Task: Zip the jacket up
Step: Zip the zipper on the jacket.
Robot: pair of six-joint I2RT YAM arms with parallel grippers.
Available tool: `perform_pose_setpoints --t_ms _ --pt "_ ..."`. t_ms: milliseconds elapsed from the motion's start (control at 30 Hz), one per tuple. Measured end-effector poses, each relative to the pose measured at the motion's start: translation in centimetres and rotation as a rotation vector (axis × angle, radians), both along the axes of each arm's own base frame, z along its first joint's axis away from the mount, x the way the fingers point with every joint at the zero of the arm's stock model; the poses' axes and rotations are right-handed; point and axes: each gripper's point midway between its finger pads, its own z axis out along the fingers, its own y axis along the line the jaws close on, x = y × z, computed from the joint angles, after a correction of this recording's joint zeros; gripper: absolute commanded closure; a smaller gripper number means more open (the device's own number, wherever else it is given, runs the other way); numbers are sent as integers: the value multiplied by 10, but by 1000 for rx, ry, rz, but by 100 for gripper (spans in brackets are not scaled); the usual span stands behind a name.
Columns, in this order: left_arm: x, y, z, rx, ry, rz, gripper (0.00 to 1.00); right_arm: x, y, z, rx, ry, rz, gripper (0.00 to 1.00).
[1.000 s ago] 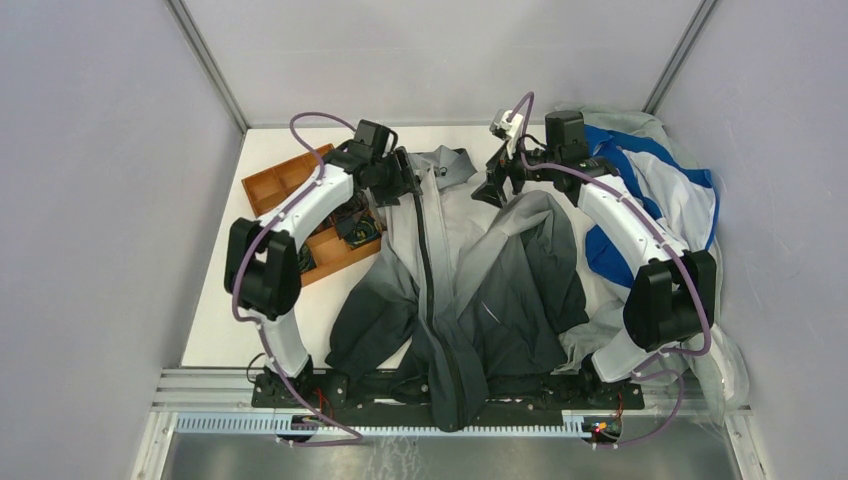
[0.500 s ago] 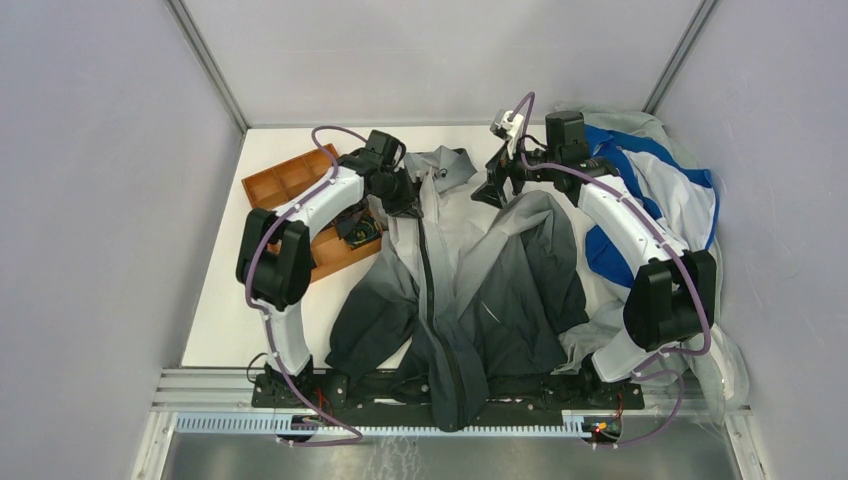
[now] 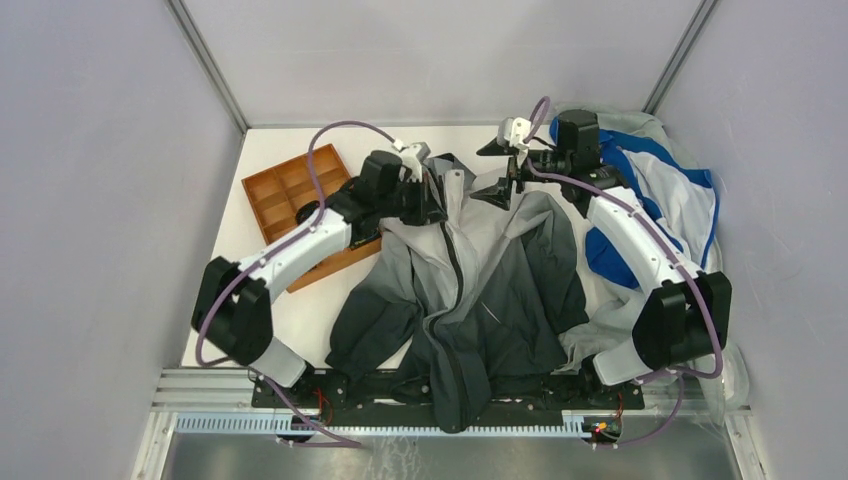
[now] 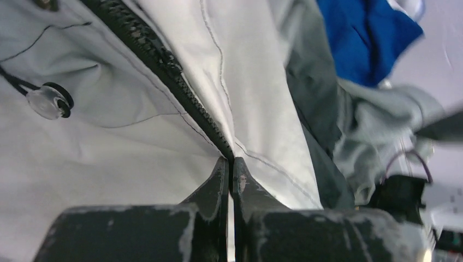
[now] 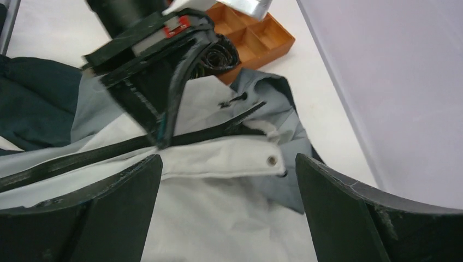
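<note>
The jacket [image 3: 500, 290] lies spread on the table, pale grey at the collar and dark at the hem, which hangs over the near edge. Its dark zipper [image 3: 455, 270] runs down the front. My left gripper [image 3: 436, 207] is shut on the zipper edge just below the collar. In the left wrist view the fingers [image 4: 218, 180] pinch the zipper [image 4: 164, 60]. My right gripper [image 3: 492, 172] hovers open over the collar's right side. In its own view the right gripper [image 5: 227, 159] stands wide above the pale flap with a snap [image 5: 271, 160]. There the left gripper [image 5: 160, 139] shows closed on the zipper.
A wooden compartment tray [image 3: 285, 185] sits at the back left, partly under my left arm. A blue-and-white garment [image 3: 650, 200] is heaped at the back right under my right arm. A cord toggle [image 4: 48, 101] lies on the jacket's left front.
My left gripper swung right, onto the jacket, and closed on the zipper edge, dragging the left front panel rightward. My right gripper shifted slightly back and up, staying open.
</note>
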Motion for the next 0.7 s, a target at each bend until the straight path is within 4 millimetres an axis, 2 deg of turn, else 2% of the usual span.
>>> perform_pose_setpoints --t_ms 100,233,333,467,600,700 --pt "-35 -16 9 -47 -85 -99 98 -3 4 9 9 -82 61 7" --pt "-65 -26 -9 -49 -99 -182 98 -1 7 -1 -15 -106 106 22" --pt "-77 -29 -23 -30 -91 -215 98 1 9 -18 -52 -91 135 31" --pt "-84 -35 -25 -29 -127 -256 98 -1 15 -38 -142 -108 216 41" --pt "-89 -39 -26 -30 -160 -284 98 -22 24 -62 -232 -123 332 49" --pt "-93 -41 -30 -24 -172 -303 98 -35 28 -73 -269 -127 388 49"
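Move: The left hand already pinches the zipped part of the zipper; the slider lies about 6 cm ahead of it, 1 cm to its left and 1 cm lower. From the open right hand the slider is some 9 cm to the left, level fore and aft, about 10 cm below. The flap's snap end lies about 4 cm to the right of the slider and 1 cm farther out; the cord toggle about 5 cm to the slider's left. Left hand, still pinching, draws the zipper about 10 cm back-right; right sinks 7 cm towards the slider, half closing. ##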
